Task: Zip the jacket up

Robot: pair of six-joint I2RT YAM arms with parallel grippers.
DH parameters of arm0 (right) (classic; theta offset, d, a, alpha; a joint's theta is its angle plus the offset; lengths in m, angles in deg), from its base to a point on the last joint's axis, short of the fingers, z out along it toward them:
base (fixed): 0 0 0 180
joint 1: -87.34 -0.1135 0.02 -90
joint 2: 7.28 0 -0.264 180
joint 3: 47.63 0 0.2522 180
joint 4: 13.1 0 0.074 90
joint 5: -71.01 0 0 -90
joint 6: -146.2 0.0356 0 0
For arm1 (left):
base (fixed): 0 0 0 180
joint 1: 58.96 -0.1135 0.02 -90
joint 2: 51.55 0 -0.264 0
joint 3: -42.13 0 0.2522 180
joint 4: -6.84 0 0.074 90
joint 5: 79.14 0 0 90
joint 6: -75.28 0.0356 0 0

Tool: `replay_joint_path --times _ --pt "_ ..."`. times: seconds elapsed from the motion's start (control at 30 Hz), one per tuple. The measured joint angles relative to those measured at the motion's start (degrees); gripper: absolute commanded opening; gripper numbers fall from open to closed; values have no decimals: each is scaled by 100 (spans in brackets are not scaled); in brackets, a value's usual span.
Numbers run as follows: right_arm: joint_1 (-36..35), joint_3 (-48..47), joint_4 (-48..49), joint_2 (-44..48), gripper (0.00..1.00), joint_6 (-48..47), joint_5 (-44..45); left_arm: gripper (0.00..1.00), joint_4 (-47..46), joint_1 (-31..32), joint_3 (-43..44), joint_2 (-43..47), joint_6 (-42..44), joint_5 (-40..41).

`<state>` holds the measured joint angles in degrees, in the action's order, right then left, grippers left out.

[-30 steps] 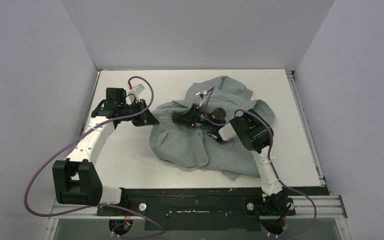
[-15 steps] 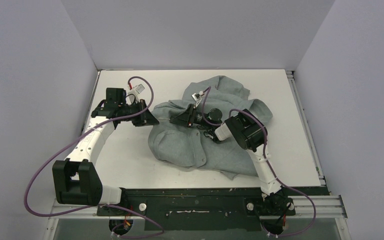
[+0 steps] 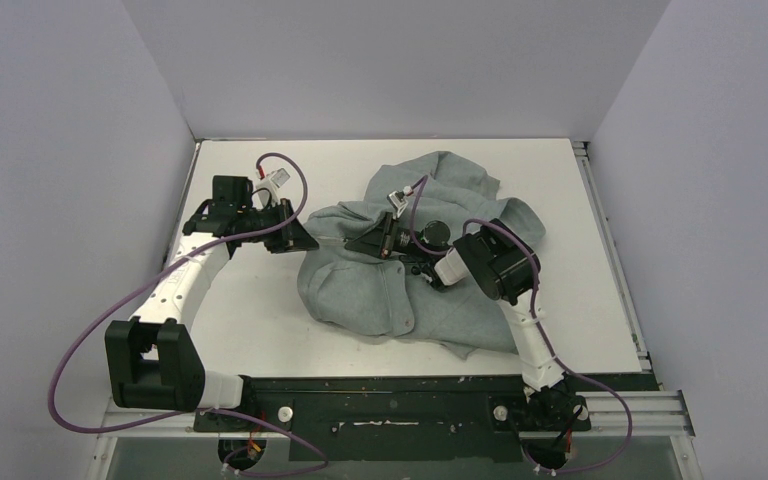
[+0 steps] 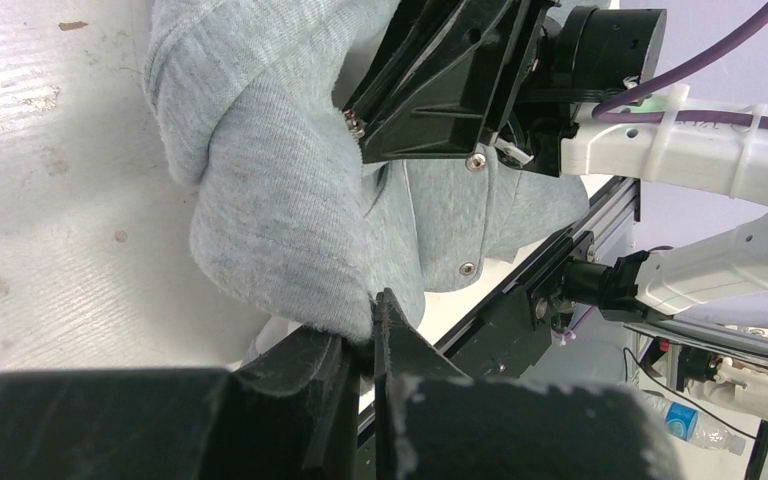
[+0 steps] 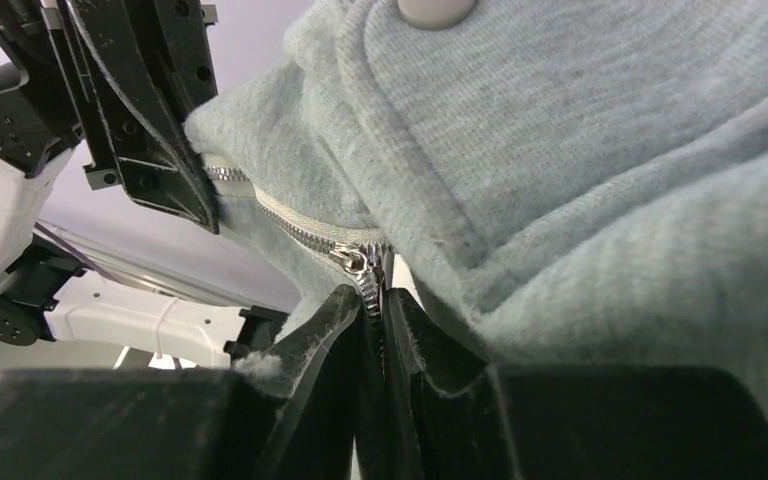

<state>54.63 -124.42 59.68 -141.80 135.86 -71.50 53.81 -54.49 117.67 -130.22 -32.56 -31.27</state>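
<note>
The grey jacket [image 3: 360, 290] lies crumpled on the white table, right of centre. My left gripper [image 3: 307, 241] is at its left edge, shut on a fold of the grey fabric [image 4: 280, 200], which is pinched between the fingertips [image 4: 372, 325]. My right gripper [image 3: 355, 243] faces it from the right, a short way off. In the right wrist view it [image 5: 378, 300] is shut on the pale zipper [image 5: 300, 228] just below the metal slider [image 5: 352, 260]. The zipper runs taut from there toward the left gripper's fingers [image 5: 175, 190].
The right arm [image 3: 500, 265] reaches across the jacket's middle. A snap button [image 4: 468, 268] shows on a flap of the fabric. The bare table [image 3: 250, 320] lies in front of the left arm. A black rail [image 3: 400, 395] runs along the near edge, and walls close in three sides.
The right gripper's jaws have closed onto the zipper, and its wrist shifted slightly over the jacket. The left arm has kept its place and its grip.
</note>
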Motion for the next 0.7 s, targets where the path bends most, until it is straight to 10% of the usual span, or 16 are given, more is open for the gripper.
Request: replay_joint_path --times 0.23,0.7 --pt "94 149 -17 101 38 -55 122 0 -7 0 -2 0 0 -13" --pt "-7 -66 -13 101 41 -83 175 0 -9 0 -2 0 0 -15"
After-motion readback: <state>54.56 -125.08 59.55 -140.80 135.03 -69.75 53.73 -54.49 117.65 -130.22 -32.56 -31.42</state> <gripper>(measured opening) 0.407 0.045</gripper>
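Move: My right fingers are closed at the zip pull, with the slider about 2 cm left of my right hand point, level and at nearly the same height. My left hand pinches the jacket's zip end, 6 cm or so to the left and 4 cm higher; the flap snap lies some 12 cm right, 13 cm back and 8 cm lower. From my left hand the slider is about 5 cm to the right and 4 cm down. My right fingers spread from nearly shut to less than half open and let go of the zip pull, while the hand slips about 1 cm right and 1 cm forward. Then I bring it back left by 1 cm and lift it roughly 1 cm, barely turning, staying beside the slider. My left hand stays put and keeps its pinch on the zip end. ##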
